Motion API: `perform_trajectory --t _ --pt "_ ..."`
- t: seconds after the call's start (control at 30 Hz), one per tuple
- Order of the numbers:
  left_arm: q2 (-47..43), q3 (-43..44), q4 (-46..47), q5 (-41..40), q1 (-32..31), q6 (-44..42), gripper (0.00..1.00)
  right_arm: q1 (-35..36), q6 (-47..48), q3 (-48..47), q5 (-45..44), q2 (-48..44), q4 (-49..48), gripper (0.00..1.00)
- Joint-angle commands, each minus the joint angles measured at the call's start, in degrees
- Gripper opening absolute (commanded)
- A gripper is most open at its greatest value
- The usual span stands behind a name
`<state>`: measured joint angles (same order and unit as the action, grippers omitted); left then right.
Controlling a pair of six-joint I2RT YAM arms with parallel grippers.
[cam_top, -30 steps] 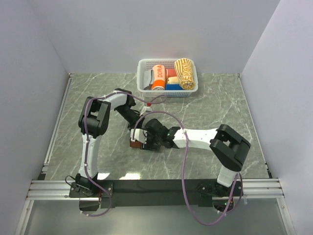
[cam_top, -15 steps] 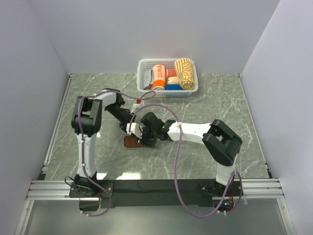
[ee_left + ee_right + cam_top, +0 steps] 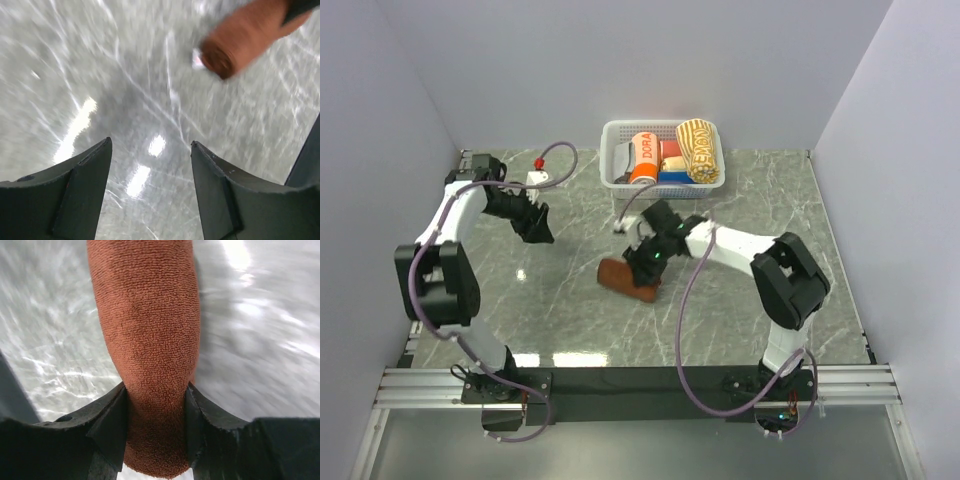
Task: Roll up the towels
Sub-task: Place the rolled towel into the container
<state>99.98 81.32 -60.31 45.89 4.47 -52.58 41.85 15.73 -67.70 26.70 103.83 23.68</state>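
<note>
The rust-brown towel (image 3: pixel 620 277) is rolled into a tight cylinder near the middle of the marble table. My right gripper (image 3: pixel 647 268) is shut on one end of it. In the right wrist view the roll (image 3: pixel 145 315) fills the gap between both pads (image 3: pixel 114 425) and sticks out ahead. My left gripper (image 3: pixel 540 230) is open and holds nothing, well off to the left of the roll. The left wrist view shows bare table between its fingers (image 3: pixel 82 195), with the roll's end (image 3: pixel 240 37) at the upper right. The cream-yellow striped towel (image 3: pixel 698 150) lies rolled in the basket.
A white basket (image 3: pixel 607 150) stands at the back centre. Beside the cream towel it holds an orange "DORA" roll (image 3: pixel 642 158) and small red and blue rolls. White walls close in the left, right and back sides. The arm bases sit at the near edge.
The left gripper has opened, let go of the brown roll and swung far to the back left. The right gripper has tightened on the roll and shifted it slightly right and back.
</note>
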Motion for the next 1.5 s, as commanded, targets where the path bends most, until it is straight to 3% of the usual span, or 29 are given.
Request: perform_trajectory --t 0.0,0.07,0.13,0.23,0.37,0.4,0.5,0.7,0.93,1.47 --pt "-4.62 0.68 4.15 3.24 -0.87 5.02 0.69 -6.59 -8.25 -7.69 6.43 -4.34 5.49 0.00" --pt "-5.50 1.73 4.50 4.99 -0.87 8.34 0.70 -10.46 -10.45 -11.65 8.28 -5.21 6.90 0.00" --pt "-6.64 1.91 5.73 7.01 -0.87 10.55 0.79 -13.27 -12.90 -13.50 8.89 -7.05 6.21 0.00" --pt "-9.19 0.60 9.06 8.52 -1.22 13.63 0.84 -18.02 -19.40 -18.49 8.03 -8.47 3.65 0.00" --pt "-11.56 -0.55 13.99 7.29 -2.27 19.43 0.91 -22.41 -22.23 -28.96 -1.18 -4.44 5.93 0.00" --pt "-12.18 -0.98 14.69 7.02 -2.45 20.40 0.99 -22.86 -22.66 -30.80 -3.73 -2.60 5.76 0.00" --pt "-12.71 -1.60 17.51 5.80 -2.89 23.30 1.00 -23.39 -23.37 -35.12 -14.95 0.13 2.78 0.00" --pt "-12.45 -2.30 18.13 4.47 -3.24 25.59 0.99 -23.48 -25.39 -48.21 -29.04 9.61 1.28 0.00" --pt "-13.24 -4.85 18.48 2.02 -3.24 26.74 1.00 -22.25 -30.04 -54.37 -33.11 16.05 1.54 0.00" --pt "-12.97 -7.05 18.56 -2.73 -3.24 27.62 0.99 -21.45 -32.87 -56.49 -34.69 24.92 0.31 0.00"
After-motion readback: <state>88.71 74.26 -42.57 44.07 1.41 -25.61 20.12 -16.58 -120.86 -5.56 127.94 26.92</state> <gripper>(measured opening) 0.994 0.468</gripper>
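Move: The right hand, low over the table, already grips one end of the rolled brown towel. The container's middle lies about 33 cm ahead of it, 7 cm to its right and 2 cm higher. Inside, the DORA towel is some 33 cm ahead and 2 right, the LEMON towel 35 ahead and 14 right, the blue towel 29 ahead and 9 right. From the left hand, the container is roughly 23 cm ahead, 29 right and 7 lower. Forward and up in one fast arc, the right hand carries the brown towel some 33 cm to the container, drifting right and turning clockwise about 65 degrees, then sinks about 11 cm from its peak between the DORA and LEMON towels, its grip still shut. Meanwhile the left hand rises, spreads its fingers fully and settles partway back down. ##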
